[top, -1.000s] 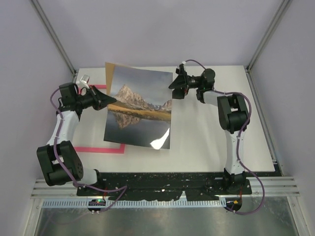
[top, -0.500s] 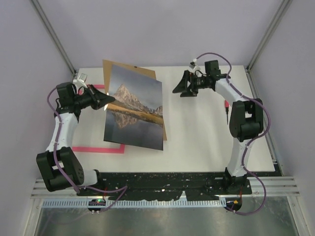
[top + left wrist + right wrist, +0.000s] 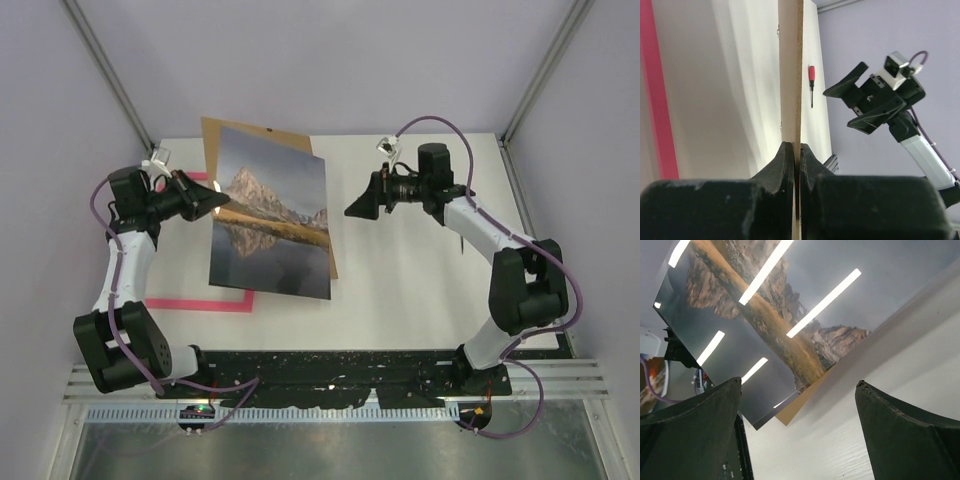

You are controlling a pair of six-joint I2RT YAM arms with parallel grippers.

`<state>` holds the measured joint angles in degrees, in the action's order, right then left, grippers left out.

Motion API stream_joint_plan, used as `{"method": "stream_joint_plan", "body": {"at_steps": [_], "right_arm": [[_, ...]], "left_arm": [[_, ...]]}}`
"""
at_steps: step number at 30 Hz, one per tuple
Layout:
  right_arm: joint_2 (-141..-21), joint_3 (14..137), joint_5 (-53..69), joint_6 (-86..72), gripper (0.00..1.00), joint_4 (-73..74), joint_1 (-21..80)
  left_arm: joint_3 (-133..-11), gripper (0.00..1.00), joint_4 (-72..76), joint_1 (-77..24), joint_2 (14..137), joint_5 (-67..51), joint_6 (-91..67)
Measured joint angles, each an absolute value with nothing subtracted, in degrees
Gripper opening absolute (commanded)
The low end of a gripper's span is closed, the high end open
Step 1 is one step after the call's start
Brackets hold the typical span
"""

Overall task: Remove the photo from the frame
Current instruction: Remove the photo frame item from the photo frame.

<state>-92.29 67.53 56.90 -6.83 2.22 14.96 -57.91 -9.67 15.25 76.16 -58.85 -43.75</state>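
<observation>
The photo [image 3: 270, 215], a mountain mirrored in a lake, hangs tilted above the table with the brown backing board [image 3: 212, 135] behind it. My left gripper [image 3: 224, 200] is shut on their left edge; in the left wrist view the board's thin edge [image 3: 790, 90] runs straight between the closed jaws. The pink frame [image 3: 200, 303] lies flat on the table under them, and shows as a pink strip [image 3: 659, 100]. My right gripper [image 3: 352, 209] is open, just right of the photo and apart from it. Its wrist view shows the photo [image 3: 765, 305] and board corner [image 3: 796, 410].
A red-handled screwdriver [image 3: 811, 82] lies on the white table [image 3: 400, 290] at the right, near my right arm. Metal posts and grey walls close in the back and both sides.
My right gripper has opened wide and drawn back from the photo's upper right corner. The photo and board have swung slightly left, held by my left gripper.
</observation>
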Motion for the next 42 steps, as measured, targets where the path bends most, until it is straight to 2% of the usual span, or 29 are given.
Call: {"method": "stream_joint_plan", "body": {"at_steps": [13, 27, 33, 42], "right_arm": [[-99.9, 61.3, 73.1, -28.5, 0.81, -9.1, 14.3], [-103.0, 61.1, 76.9, -32.7, 0.69, -10.6, 17.8], [-103.1, 58.6, 79.0, -39.2, 0.59, -19.5, 18.1], [-105.3, 55.5, 81.1, -51.9, 0.49, -36.5, 18.8]], "left_arm": [[-56.8, 0.00, 6.5, 19.6, 77.9, -61.4, -57.0], [-56.8, 0.00, 14.9, 21.2, 77.9, -61.7, -65.0], [-56.8, 0.00, 18.5, 21.4, 77.9, -61.8, -68.1], [-56.8, 0.00, 20.8, 21.5, 77.9, -62.2, -70.1]]}}
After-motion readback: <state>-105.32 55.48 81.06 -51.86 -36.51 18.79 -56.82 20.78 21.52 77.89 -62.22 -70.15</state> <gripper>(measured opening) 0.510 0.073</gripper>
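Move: The left hand already pinches the photo's left edge; the photo's middle is about 12 cm to its right, 2 cm back and 4 cm lower, with the backing board under it reaching some 2 cm farther out. The empty pink frame lies on the table, 11 cm left, 8 cm back and 24 cm below. From the open right hand, the photo's middle is about 22 cm left and 1 cm back; its near right corner is 8 cm left, 22 cm back and 6 cm lower. Still pinching the photo and backing board by their left edge, the left hand lifts them about 7 cm while drifting left and a little forward, its right side rolling up and its fingertips lifting. The right hand draws back some 8 cm, sinking and easing left towards the photo's near right corner, tips about 30 degrees downward and half closes its fingers around that corner; a grip there can't be made out. ##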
